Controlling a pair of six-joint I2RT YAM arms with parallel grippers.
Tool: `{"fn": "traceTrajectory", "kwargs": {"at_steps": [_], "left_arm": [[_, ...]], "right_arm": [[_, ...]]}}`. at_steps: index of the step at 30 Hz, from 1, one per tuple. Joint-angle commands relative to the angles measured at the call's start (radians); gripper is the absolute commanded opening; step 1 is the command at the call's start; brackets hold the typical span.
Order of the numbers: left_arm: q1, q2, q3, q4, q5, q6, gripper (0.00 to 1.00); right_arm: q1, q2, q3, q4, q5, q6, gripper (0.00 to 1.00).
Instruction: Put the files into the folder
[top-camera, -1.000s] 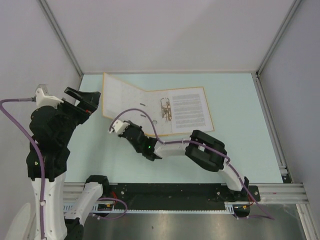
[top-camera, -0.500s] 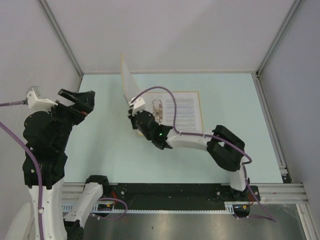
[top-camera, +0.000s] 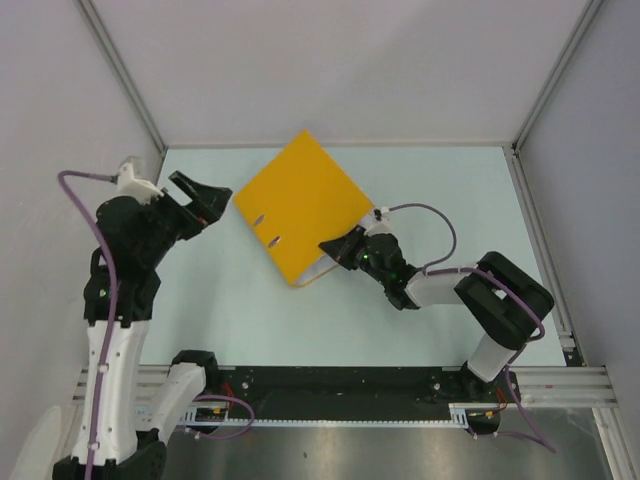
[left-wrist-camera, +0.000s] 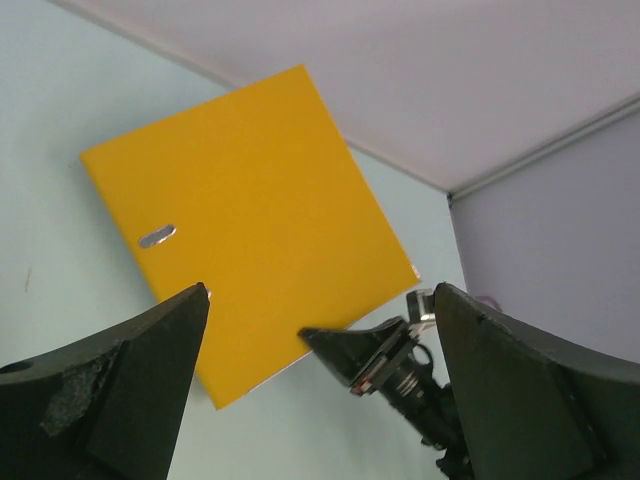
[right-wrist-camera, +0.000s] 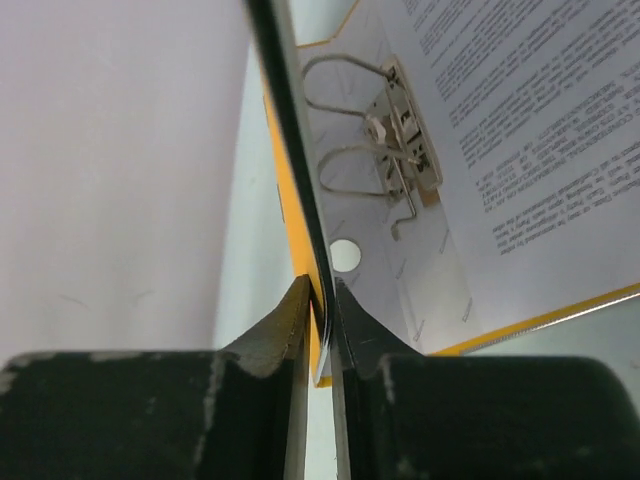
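The orange-yellow folder (top-camera: 300, 205) lies tilted on the table, its front cover swung down over the inside. My right gripper (top-camera: 336, 250) is shut on the cover's free edge (right-wrist-camera: 318, 290), which is still lifted a little. In the right wrist view, under the cover, the files (right-wrist-camera: 520, 130) lie as white printed sheets beside the metal ring clip (right-wrist-camera: 385, 130). In the top view the files are hidden by the cover. My left gripper (top-camera: 205, 198) hovers open to the left of the folder (left-wrist-camera: 250, 190), holding nothing.
Grey walls with metal posts close the table in on the left, back and right. The right arm's purple cable (top-camera: 420, 212) loops above the table just right of the folder. Both arm bases stand on the black rail (top-camera: 340, 385) at the near edge.
The right gripper has carried the cover from flat open on the left, through upright, down over the files. The left arm has moved slightly toward the folder, staying open.
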Motion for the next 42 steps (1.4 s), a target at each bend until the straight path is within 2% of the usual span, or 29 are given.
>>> {"fn": "traceTrajectory", "kwargs": {"at_steps": [1, 5, 10, 16, 19, 23, 29, 35, 39, 40, 42], "left_arm": [[-0.003, 0.046, -0.097, 0.102, 0.163, 0.013, 1.0], [-0.008, 0.081, -0.152, 0.131, 0.197, 0.013, 0.99], [-0.029, 0.13, -0.219, 0.159, 0.226, 0.023, 0.99], [-0.067, 0.175, -0.308, 0.202, 0.224, 0.025, 0.99], [-0.08, 0.189, -0.336, 0.225, 0.227, 0.02, 0.99], [-0.1, 0.195, -0.35, 0.245, 0.214, 0.016, 0.99], [-0.107, 0.225, -0.371, 0.258, 0.212, 0.008, 0.99], [-0.121, 0.232, -0.388, 0.283, 0.223, -0.009, 0.99], [-0.13, 0.224, -0.388, 0.271, 0.217, -0.001, 0.99], [-0.13, 0.219, -0.388, 0.271, 0.217, -0.001, 0.99], [-0.13, 0.219, -0.39, 0.272, 0.223, -0.003, 0.99]], "right_arm": [[-0.145, 0.013, -0.135, 0.142, -0.105, 0.188, 0.0], [-0.257, 0.093, -0.15, 0.165, -0.226, 0.242, 0.0], [-0.361, 0.274, -0.15, 0.317, -0.332, 0.349, 0.0], [-0.432, 0.355, -0.15, 0.332, -0.349, 0.322, 0.0], [-0.433, 0.357, -0.155, 0.271, -0.302, 0.272, 0.0], [-0.42, 0.285, -0.164, 0.056, -0.19, 0.167, 0.0], [-0.363, 0.096, -0.162, -0.244, 0.046, 0.077, 0.0], [-0.372, 0.089, -0.163, -0.366, 0.071, 0.133, 0.0], [-0.358, 0.067, -0.163, -0.403, 0.096, 0.109, 0.0], [-0.363, 0.066, -0.163, -0.378, 0.079, 0.086, 0.01], [-0.364, 0.052, -0.162, -0.328, 0.033, 0.049, 0.17]]}}
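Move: The right hand grips the near short edge of the folder's yellow cover, held partly open. The file-filled half it closes onto is centred about 9 cm ahead, 2 cm left and 10 cm below; the ring clip lies some 8 cm ahead, 8 cm left and 10 cm below. From the open left hand, the folder is about 15 cm ahead, 21 cm right and 36 cm below, and the right gripper some 6 cm ahead, 24 cm right and 25 cm below. Still pinching the cover's near edge, the right hand swings it over to the right about 13 cm while going some 6 cm forward and 6 cm down, dipping quickly, then easing mostly rightward as the wrist turns clockwise by roughly 20 degrees and its early roll largely unwinds. The empty left hand, fingers staying wide open, comes down about 18 cm and drifts some 7 cm right towards the folder's spine side, tipping its fingers down and turning clockwise, without touching the folder. ##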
